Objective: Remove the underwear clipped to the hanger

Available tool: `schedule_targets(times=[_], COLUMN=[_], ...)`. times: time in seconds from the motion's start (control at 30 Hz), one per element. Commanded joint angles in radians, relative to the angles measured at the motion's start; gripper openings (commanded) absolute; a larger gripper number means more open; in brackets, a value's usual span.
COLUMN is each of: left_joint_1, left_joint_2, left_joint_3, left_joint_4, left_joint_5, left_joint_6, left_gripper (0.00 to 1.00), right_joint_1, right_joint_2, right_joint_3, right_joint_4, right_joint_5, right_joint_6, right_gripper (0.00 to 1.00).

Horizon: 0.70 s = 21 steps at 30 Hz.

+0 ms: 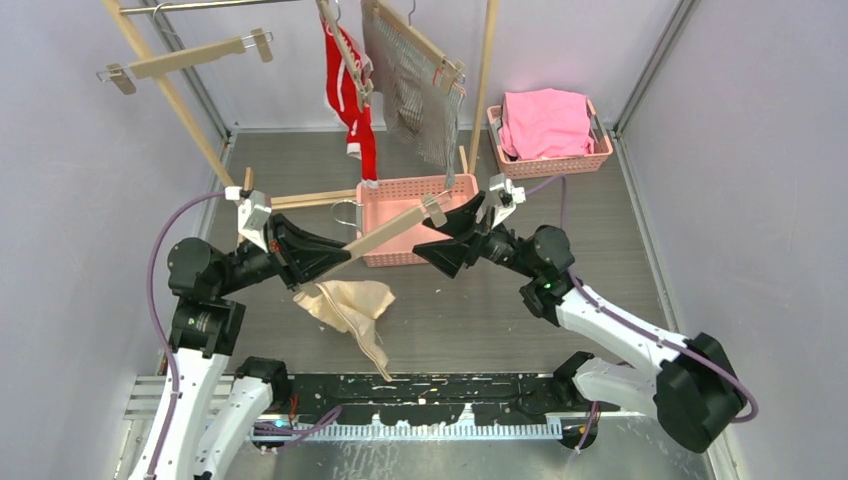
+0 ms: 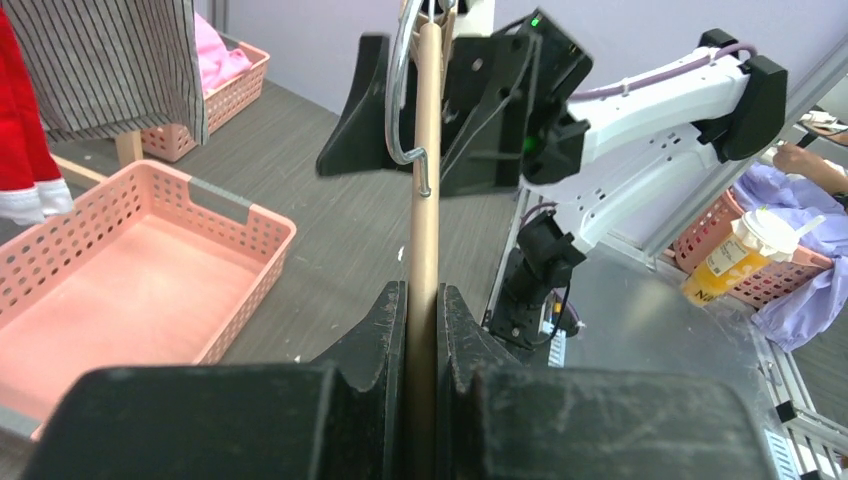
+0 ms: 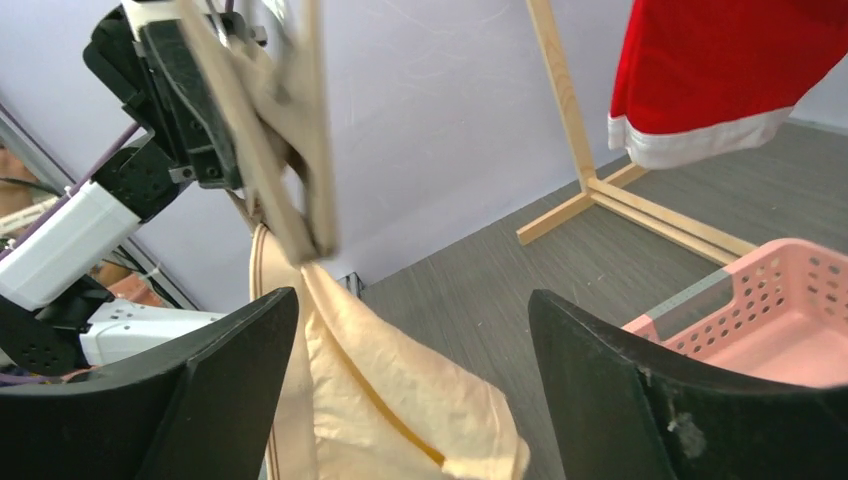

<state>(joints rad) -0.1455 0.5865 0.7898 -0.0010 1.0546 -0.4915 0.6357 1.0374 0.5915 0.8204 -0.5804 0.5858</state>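
My left gripper [image 1: 300, 255] [image 2: 423, 320] is shut on the bar of a wooden hanger [image 1: 385, 232] [image 2: 424, 200]. The pale peach underwear [image 1: 350, 305] [image 3: 400, 400] dangles from the hanger's end by that gripper. The clip [image 1: 435, 208] at the other end is bare. Around that end my right gripper [image 1: 428, 233] [image 3: 410, 350] stands open, holding nothing, with the peach cloth in front of its jaws. On the rack at the back hang the red underwear [image 1: 350, 95] [image 3: 720, 70] and the striped underwear [image 1: 415, 85] [image 2: 110, 60].
An empty pink basket [image 1: 400, 190] [image 2: 130, 270] [image 3: 760, 320] sits under the hanger. A second basket [image 1: 595, 155] at the back right holds a bright pink cloth [image 1: 545, 120]. A bare hanger [image 1: 190, 57] hangs on the wooden rack [image 1: 165, 85]. Grey walls close in both sides.
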Motion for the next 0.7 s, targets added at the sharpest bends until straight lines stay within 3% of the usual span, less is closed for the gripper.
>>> schedule_targets(times=[0.0, 0.27, 0.43, 0.67], left_joint_1=[-0.066, -0.236, -0.265, -0.287], left_joint_2=[0.048, 0.121, 0.122, 0.108], left_joint_3=[0.007, 0.010, -0.012, -0.055], left_joint_4=[0.214, 0.254, 0.297, 0.387], left_joint_5=[-0.089, -0.259, -0.349, -0.364], left_joint_6=[-0.086, -0.048, -0.063, -0.127], left_gripper=[0.00, 0.00, 0.00, 0.00], right_joint_1=[0.045, 0.116, 0.123, 0.124], right_joint_2=[0.071, 0.155, 0.156, 0.121], right_joint_3=[-0.013, 0.021, 0.023, 0.016], right_joint_4=[0.330, 0.474, 0.513, 0.518], right_joint_5=[0.070, 0.100, 0.122, 0.208], right_joint_6=[0.090, 0.056, 0.040, -0.025], right_gripper=[0.89, 0.89, 0.89, 0.89])
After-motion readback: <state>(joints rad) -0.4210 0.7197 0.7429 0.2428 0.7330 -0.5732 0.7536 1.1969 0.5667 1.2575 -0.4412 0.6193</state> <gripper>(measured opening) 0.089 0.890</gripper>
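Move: The underwear hangs from the hanger's left clip, its middle some 16 cm left, 8 cm back and 9 cm below the open right hand; from the left hand, holding the bar, it lies 3 cm left, 4 back, 12 down. From the right hand, that clip is 21 cm left, 8 back, 1 up, and the emptied right clip 2 cm right, 3 forward, 5 up. The empty basket sits 18 cm straight ahead, 32 below. To the right and forward goes the left hand, about 5 cm in all, keeping its pinch on the bar and carrying the hanger towards the right gripper. The right hand, fingers staying wide open, slips left with a small dip, then climbs some 4 cm while easing slightly back, fingertips tilting up about 15 degrees, nearing the clip that still holds the underwear. ##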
